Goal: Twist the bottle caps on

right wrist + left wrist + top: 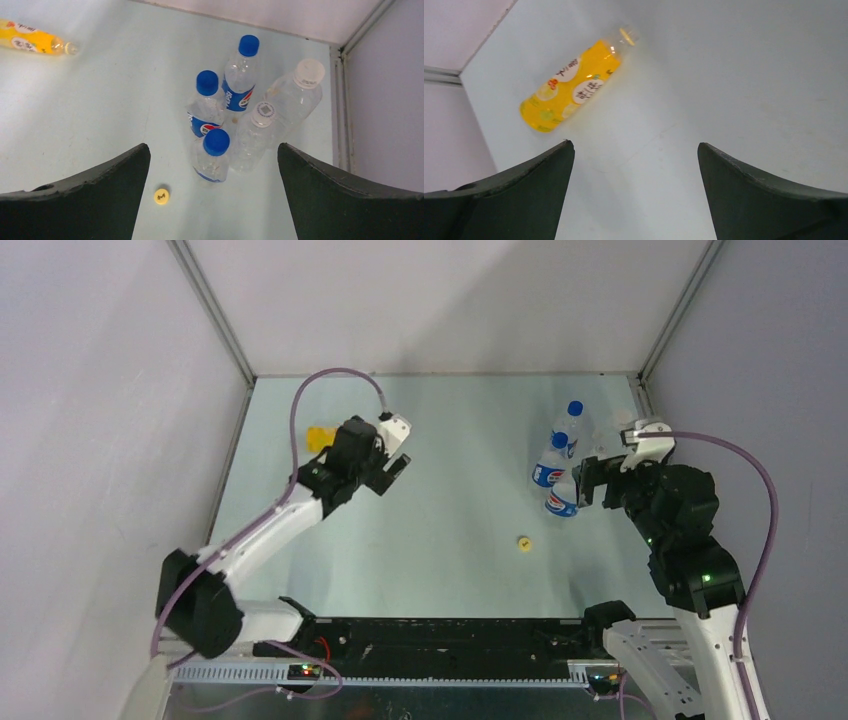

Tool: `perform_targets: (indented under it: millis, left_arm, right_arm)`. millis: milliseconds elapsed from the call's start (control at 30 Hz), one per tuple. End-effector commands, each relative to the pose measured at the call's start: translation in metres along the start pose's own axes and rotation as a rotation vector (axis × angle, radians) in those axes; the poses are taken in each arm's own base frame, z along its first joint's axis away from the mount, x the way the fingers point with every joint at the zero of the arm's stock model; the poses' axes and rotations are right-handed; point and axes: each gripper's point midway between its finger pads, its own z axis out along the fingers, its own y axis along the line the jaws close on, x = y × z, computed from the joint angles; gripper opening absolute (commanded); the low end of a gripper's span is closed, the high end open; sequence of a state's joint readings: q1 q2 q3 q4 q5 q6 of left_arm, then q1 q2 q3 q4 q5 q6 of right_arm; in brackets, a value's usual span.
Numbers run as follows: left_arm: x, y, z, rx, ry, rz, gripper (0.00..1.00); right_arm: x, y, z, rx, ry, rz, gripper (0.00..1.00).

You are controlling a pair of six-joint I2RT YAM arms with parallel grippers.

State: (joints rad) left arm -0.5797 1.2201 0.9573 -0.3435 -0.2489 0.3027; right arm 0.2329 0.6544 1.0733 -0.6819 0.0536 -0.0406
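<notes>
Three clear bottles with blue labels stand in a cluster at the back right, each with a blue cap on: the far one (249, 45), the middle one (207, 82) and the near one (216, 141). A loose yellow cap (161, 196) (523, 542) lies on the table in front of them. The yellow-orange bottle (569, 87) lies on its side at the back left with its mouth (628, 35) uncapped. My right gripper (212, 150) (592, 480) hangs open above the near blue-capped bottle, holding nothing. Just short of the yellow bottle, my left gripper (635, 145) (390, 472) is open and empty.
Two clear unlabelled bottles with white caps (308, 72) (263, 114) stand right of the blue-capped ones, close to the right wall (380, 100). The back wall's frame (440, 373) runs behind everything. The left wall (444, 140) stands close beside the yellow bottle.
</notes>
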Motion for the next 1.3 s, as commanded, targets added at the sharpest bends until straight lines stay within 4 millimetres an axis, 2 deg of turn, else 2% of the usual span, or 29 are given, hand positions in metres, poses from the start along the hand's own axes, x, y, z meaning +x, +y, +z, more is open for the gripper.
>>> perform_targets:
  millis: [0, 100, 133, 167, 200, 233, 267, 300, 367, 400, 433, 467, 500, 533, 567, 600, 700, 733, 767, 800, 833, 933, 1033, 1100, 1167, 1233, 1267]
  left_arm:
    - [0.008, 0.034, 0.027, -0.009, 0.139, 0.199, 1.00]
    - [0.020, 0.058, 0.056, -0.024, 0.267, 0.343, 1.00]
    - [0.034, 0.062, 0.067, -0.007, 0.329, 0.362, 1.00]
    - [0.024, 0.071, 0.071, -0.012, 0.320, 0.384, 1.00]
    - [0.035, 0.074, 0.080, 0.009, 0.363, 0.390, 1.00]
    - [0.027, 0.082, 0.084, 0.007, 0.355, 0.407, 1.00]
    - [0.038, 0.085, 0.093, 0.023, 0.397, 0.416, 1.00]
    - [0.033, 0.092, 0.097, 0.017, 0.398, 0.441, 1.00]
    - [0.047, 0.099, 0.112, 0.038, 0.466, 0.481, 1.00]
    - [0.043, 0.106, 0.116, 0.028, 0.468, 0.496, 1.00]
    - [0.053, 0.106, 0.124, 0.043, 0.496, 0.503, 1.00]
    - [0.048, 0.110, 0.128, 0.043, 0.489, 0.516, 1.00]
    - [0.056, 0.109, 0.137, 0.057, 0.511, 0.525, 1.00]
    - [0.051, 0.115, 0.141, 0.049, 0.510, 0.544, 1.00]
    - [0.058, 0.114, 0.150, 0.063, 0.531, 0.556, 1.00]
    - [0.052, 0.119, 0.154, 0.058, 0.520, 0.577, 1.00]
    - [0.061, 0.122, 0.175, 0.085, 0.546, 0.619, 1.00]
    - [0.057, 0.127, 0.178, 0.082, 0.541, 0.627, 1.00]
    - [0.066, 0.126, 0.185, 0.104, 0.557, 0.625, 0.99]
    - [0.065, 0.128, 0.185, 0.113, 0.564, 0.620, 0.98]
    - [0.074, 0.125, 0.191, 0.134, 0.582, 0.603, 0.97]
    - [0.081, 0.113, 0.189, 0.190, 0.590, 0.549, 0.88]
    - [0.082, 0.093, 0.185, 0.246, 0.567, 0.468, 0.76]
    - [0.081, 0.082, 0.180, 0.276, 0.571, 0.424, 0.65]
    - [0.079, 0.069, 0.169, 0.328, 0.589, 0.363, 0.56]
    - [0.075, 0.053, 0.159, 0.392, 0.594, 0.280, 0.50]
    - [0.069, 0.038, 0.156, 0.454, 0.568, 0.228, 0.49]
  right_arm:
    - [-0.013, 0.018, -0.004, -0.127, -0.076, -0.120, 0.99]
    - [-0.011, 0.029, -0.007, -0.201, -0.098, -0.166, 0.99]
    - [-0.011, 0.033, -0.009, -0.226, -0.106, -0.179, 0.99]
    - [-0.011, 0.035, -0.010, -0.235, -0.109, -0.185, 0.99]
    - [-0.009, 0.036, -0.010, -0.241, -0.108, -0.197, 0.99]
    - [-0.007, 0.037, -0.010, -0.241, -0.107, -0.204, 0.99]
    - [-0.005, 0.037, -0.010, -0.242, -0.104, -0.222, 0.99]
    - [-0.004, 0.037, -0.011, -0.240, -0.105, -0.232, 1.00]
    - [-0.001, 0.035, -0.012, -0.230, -0.101, -0.258, 0.99]
    - [0.000, 0.035, -0.013, -0.232, -0.102, -0.265, 0.99]
    - [0.002, 0.035, -0.013, -0.232, -0.100, -0.274, 0.99]
    - [0.002, 0.035, -0.013, -0.234, -0.102, -0.278, 0.99]
    - [0.004, 0.036, -0.013, -0.242, -0.099, -0.282, 0.99]
    - [0.005, 0.037, -0.013, -0.247, -0.096, -0.284, 0.99]
    - [0.007, 0.039, -0.013, -0.261, -0.091, -0.285, 0.99]
    - [0.008, 0.040, -0.013, -0.267, -0.087, -0.286, 0.99]
    - [0.011, 0.047, -0.013, -0.305, -0.080, -0.288, 0.99]
    - [0.011, 0.048, -0.013, -0.312, -0.079, -0.287, 0.99]
    - [0.012, 0.050, -0.013, -0.321, -0.074, -0.286, 0.99]
    - [0.014, 0.051, -0.014, -0.326, -0.070, -0.284, 0.99]
    - [0.014, 0.051, -0.014, -0.327, -0.067, -0.283, 0.99]
    - [0.016, 0.052, -0.014, -0.331, -0.059, -0.270, 0.99]
    - [0.015, 0.054, -0.013, -0.339, -0.056, -0.242, 0.99]
    - [0.015, 0.057, -0.013, -0.353, -0.054, -0.218, 0.99]
    - [0.014, 0.060, -0.014, -0.363, -0.049, -0.188, 0.99]
    - [0.015, 0.064, -0.015, -0.380, -0.034, -0.151, 0.99]
    - [0.015, 0.066, -0.015, -0.389, -0.028, -0.141, 0.99]
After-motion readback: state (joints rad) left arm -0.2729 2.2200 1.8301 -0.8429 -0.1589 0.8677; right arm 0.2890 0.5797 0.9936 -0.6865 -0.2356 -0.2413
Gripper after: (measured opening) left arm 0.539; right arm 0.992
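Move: The uncapped orange bottle lies on its side, neck to the right, about 18 cm ahead of my open left hand, 10 cm to its left and 15 cm below, with nothing else near it. From my right hand the yellow cap lies some 4 cm back, 11 cm left and 31 cm below; the front Pepsi bottle stands about 5 cm ahead, 1 cm left, 22 cm below, and the orange bottle about 26 cm ahead, 57 cm left, 29 cm below. I swing my left hand forward, down and left to the orange bottle, reaching some 18 cm out and sinking 14, and tip the fingers until they point nearly straight down. I then close them across its label, pinching both sides while drawing back about 3 cm. My empty right hand, still open, eases 5 cm left and slightly back, turning about 20 degrees counter-clockwise, away from the standing bottles towards the cap. ##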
